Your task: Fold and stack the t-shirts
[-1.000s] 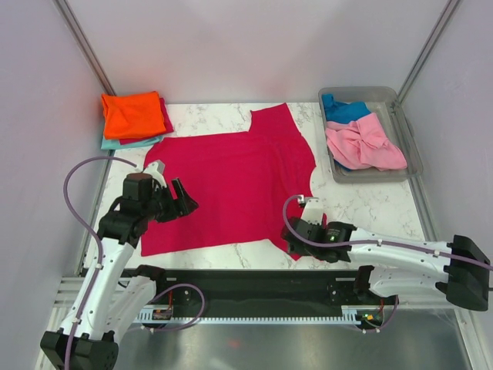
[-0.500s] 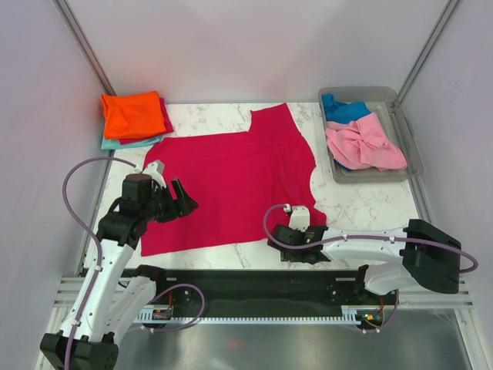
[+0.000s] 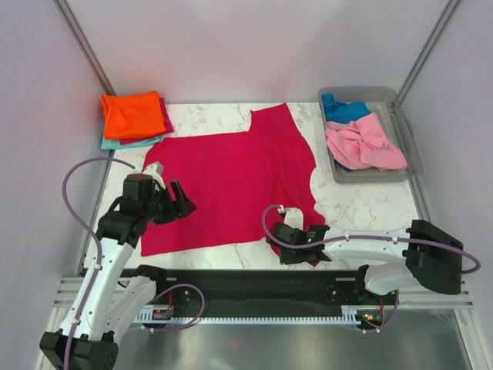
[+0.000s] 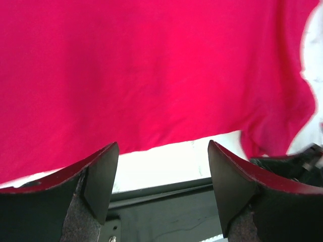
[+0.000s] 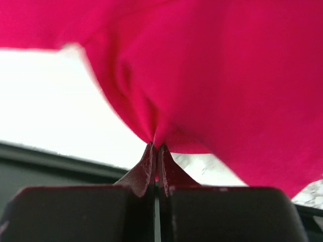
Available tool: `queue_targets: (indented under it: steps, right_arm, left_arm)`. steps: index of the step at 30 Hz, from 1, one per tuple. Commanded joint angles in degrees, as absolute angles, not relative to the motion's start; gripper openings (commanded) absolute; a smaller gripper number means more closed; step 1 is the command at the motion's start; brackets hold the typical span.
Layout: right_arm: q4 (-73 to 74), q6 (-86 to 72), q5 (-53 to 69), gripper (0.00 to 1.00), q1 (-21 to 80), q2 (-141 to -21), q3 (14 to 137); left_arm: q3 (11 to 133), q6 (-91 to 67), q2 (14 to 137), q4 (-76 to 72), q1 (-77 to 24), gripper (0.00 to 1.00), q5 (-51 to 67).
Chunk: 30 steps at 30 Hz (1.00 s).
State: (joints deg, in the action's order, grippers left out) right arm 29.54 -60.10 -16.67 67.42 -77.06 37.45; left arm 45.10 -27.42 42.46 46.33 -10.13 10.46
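A crimson-pink t-shirt (image 3: 231, 177) lies spread flat across the marble table. My right gripper (image 3: 289, 250) is low at its near right corner, by the sleeve. In the right wrist view that gripper (image 5: 155, 146) is shut on a pinched fold of the crimson cloth (image 5: 212, 75). My left gripper (image 3: 183, 205) hovers over the shirt's near left part. Its jaws stand open with nothing between them (image 4: 162, 146), and the shirt's hem (image 4: 151, 65) lies just ahead. An orange t-shirt (image 3: 132, 113) sits folded on a teal one (image 3: 115, 143) at the back left.
A clear grey tub (image 3: 410, 127) at the back right holds a blue t-shirt (image 3: 347, 110) and a light pink one (image 3: 362, 145). The dark rail of the arm bases (image 3: 254, 281) runs along the table's near edge. Bare marble (image 3: 362, 200) shows right of the shirt.
My right arm has slid left along the near edge and its gripper has closed on the crimson shirt's edge. The left arm has barely moved.
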Motion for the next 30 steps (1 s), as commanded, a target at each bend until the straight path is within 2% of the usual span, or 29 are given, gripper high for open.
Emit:
queue_targets:
  steps: [1, 4, 9, 14, 20, 24, 30]
  right_arm:
    - [30.2, -56.4, -9.1, 0.00, 67.8, -72.3, 43.2]
    - [34.2, -54.0, -10.4, 0.00, 67.6, -69.4, 47.7]
    - [37.6, -47.0, -15.2, 0.00, 66.4, -69.1, 56.2]
    - [37.2, -38.0, -14.0, 0.00, 56.8, -74.2, 61.5]
    - [33.7, -26.9, -12.6, 0.00, 41.3, -84.6, 70.2]
    - [30.1, -23.6, -9.6, 0.00, 30.2, -97.6, 78.3]
    - [29.6, -21.0, -6.5, 0.00, 25.4, -109.8, 88.1]
  left_arm:
    - [50.3, -30.0, 44.5, 52.8, -10.2, 0.79, 3.8]
    - [52.5, -30.8, 47.4, 56.9, -10.2, 0.81, -1.6]
    - [49.8, -37.7, 48.9, 56.3, -10.2, 0.82, -0.3]
    - [44.6, -42.7, 47.5, 51.8, -10.2, 0.82, 0.2]
    - [47.1, -41.5, 50.6, 52.1, -10.1, 0.82, -6.1]
    - [48.4, -40.9, 53.6, 52.1, -9.5, 0.81, -6.5]
    - [45.6, -41.9, 54.4, 50.9, -9.3, 0.79, -8.2]
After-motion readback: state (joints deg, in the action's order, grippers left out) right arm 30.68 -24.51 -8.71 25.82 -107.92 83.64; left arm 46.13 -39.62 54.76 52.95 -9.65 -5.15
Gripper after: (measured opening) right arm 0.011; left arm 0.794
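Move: The right hand, shut on the near edge of the red t-shirt just above the table, is taking it towards the far sleeve, about 49 cm ahead and 4 cm to its left; the grey bin stands some 44 cm ahead and 32 cm to its right. The open left hand's mark is the shirt's near-left corner, roughly 7 cm back, 13 cm to its left and 16 cm below, with the orange-topped stack about 42 cm ahead and 23 cm left. Keeping its pinch on the near edge, the right hand first lifts about 14 cm while swinging some 6 cm left, then sweeps forward over the shirt towards the far sleeve, ending about 30 cm farther out after drifting back right and sinking some 6 cm, fingers tipping slightly outward. The left hand, still wide open, sinks about 5 cm and shifts 4 cm left towards the near-left corner, tipping down and turning roughly 20 degrees counter-clockwise. ##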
